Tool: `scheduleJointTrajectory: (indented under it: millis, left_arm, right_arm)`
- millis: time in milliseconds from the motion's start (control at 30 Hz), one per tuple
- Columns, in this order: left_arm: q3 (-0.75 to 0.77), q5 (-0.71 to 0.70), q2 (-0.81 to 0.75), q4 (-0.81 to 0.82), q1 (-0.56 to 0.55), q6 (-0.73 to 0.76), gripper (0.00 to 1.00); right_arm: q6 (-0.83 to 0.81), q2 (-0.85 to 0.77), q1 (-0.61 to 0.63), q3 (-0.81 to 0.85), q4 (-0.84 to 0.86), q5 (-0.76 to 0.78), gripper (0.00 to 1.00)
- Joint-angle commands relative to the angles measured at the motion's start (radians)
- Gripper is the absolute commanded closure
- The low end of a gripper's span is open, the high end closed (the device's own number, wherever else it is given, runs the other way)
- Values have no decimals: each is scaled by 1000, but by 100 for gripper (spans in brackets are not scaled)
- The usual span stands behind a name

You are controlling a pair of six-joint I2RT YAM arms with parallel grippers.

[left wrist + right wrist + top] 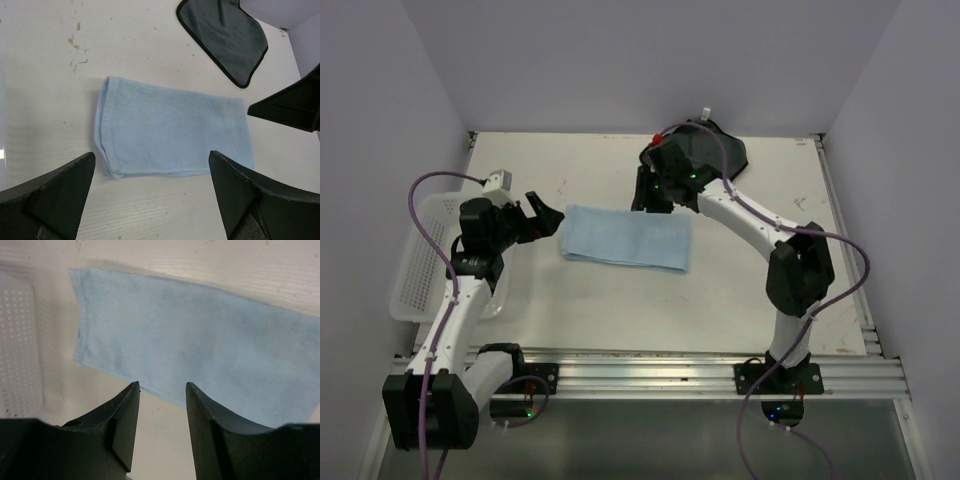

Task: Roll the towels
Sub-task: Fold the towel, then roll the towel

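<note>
A light blue towel [625, 237] lies folded flat, as a long rectangle, in the middle of the table. It also fills the left wrist view, towel [172, 132], and the right wrist view, towel [200, 345]. The dark grey towel [725, 152] lies at the back right, partly hidden by the right arm; it shows spread flat with a dark hem [225, 37]. My left gripper [545, 213] hovers wide open just left of the blue towel's short end, gripper [152, 155] empty. My right gripper [646, 200] stands at the towel's far long edge, gripper [162, 385] partly open with nothing between its fingers.
A white mesh basket [420, 262] sits at the table's left edge, beside the left arm, and shows in the right wrist view as basket [20, 340]. The right gripper's dark finger [290, 105] enters the left wrist view from the right. Walls close the table on three sides.
</note>
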Motion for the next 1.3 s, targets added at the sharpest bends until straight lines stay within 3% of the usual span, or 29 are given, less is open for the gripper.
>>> scheduleJointTrajectory:
  millis: [0, 200, 500, 767, 933, 1267]
  left_arm:
    - [9, -26, -22, 11, -5, 23, 0]
    - [6, -46, -13, 5, -5, 23, 0]
    - [0, -77, -8, 2, -5, 32, 0]
    - [26, -97, 26, 14, -25, 38, 0]
    - [119, -135, 72, 6, -124, 14, 0]
    - [268, -213, 246, 16, -299, 4, 0]
  right_arm:
    - [-36, -179, -43, -116, 11, 53, 54]
    - [-43, -350, -102, -364, 13, 98, 54]
    - [25, -465, -122, -591, 45, 190, 53]
    - [122, -477, -197, -818, 261, 42, 54]
    - [190, -480, -203, -940, 450, -33, 55]
    - [213, -505, -211, -1000, 531, -68, 55]
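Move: The near right corner of the folded blue towel lies about 10 cm back, 13 cm to the right and 14 cm below my right hand, which hovers roughly over the towel's middle (1 cm back, 2 cm left). The black cloth lies some 21 cm ahead and 17 cm right of that hand. From my left hand that corner is 32 cm right, 3 cm back and 18 cm down; the towel's middle is 16 cm right and 6 cm ahead. I sweep my right hand out to the right across the towel, about 15 cm in all, then draw it back some 10 cm and sink about 12 cm to the near right corner, turning the wrist nearly 20 degrees clockwise with the fingers kept half open. Late on, my left hand, still wide open, swings 7 cm right and a little forward and up, over the towel's left part. ##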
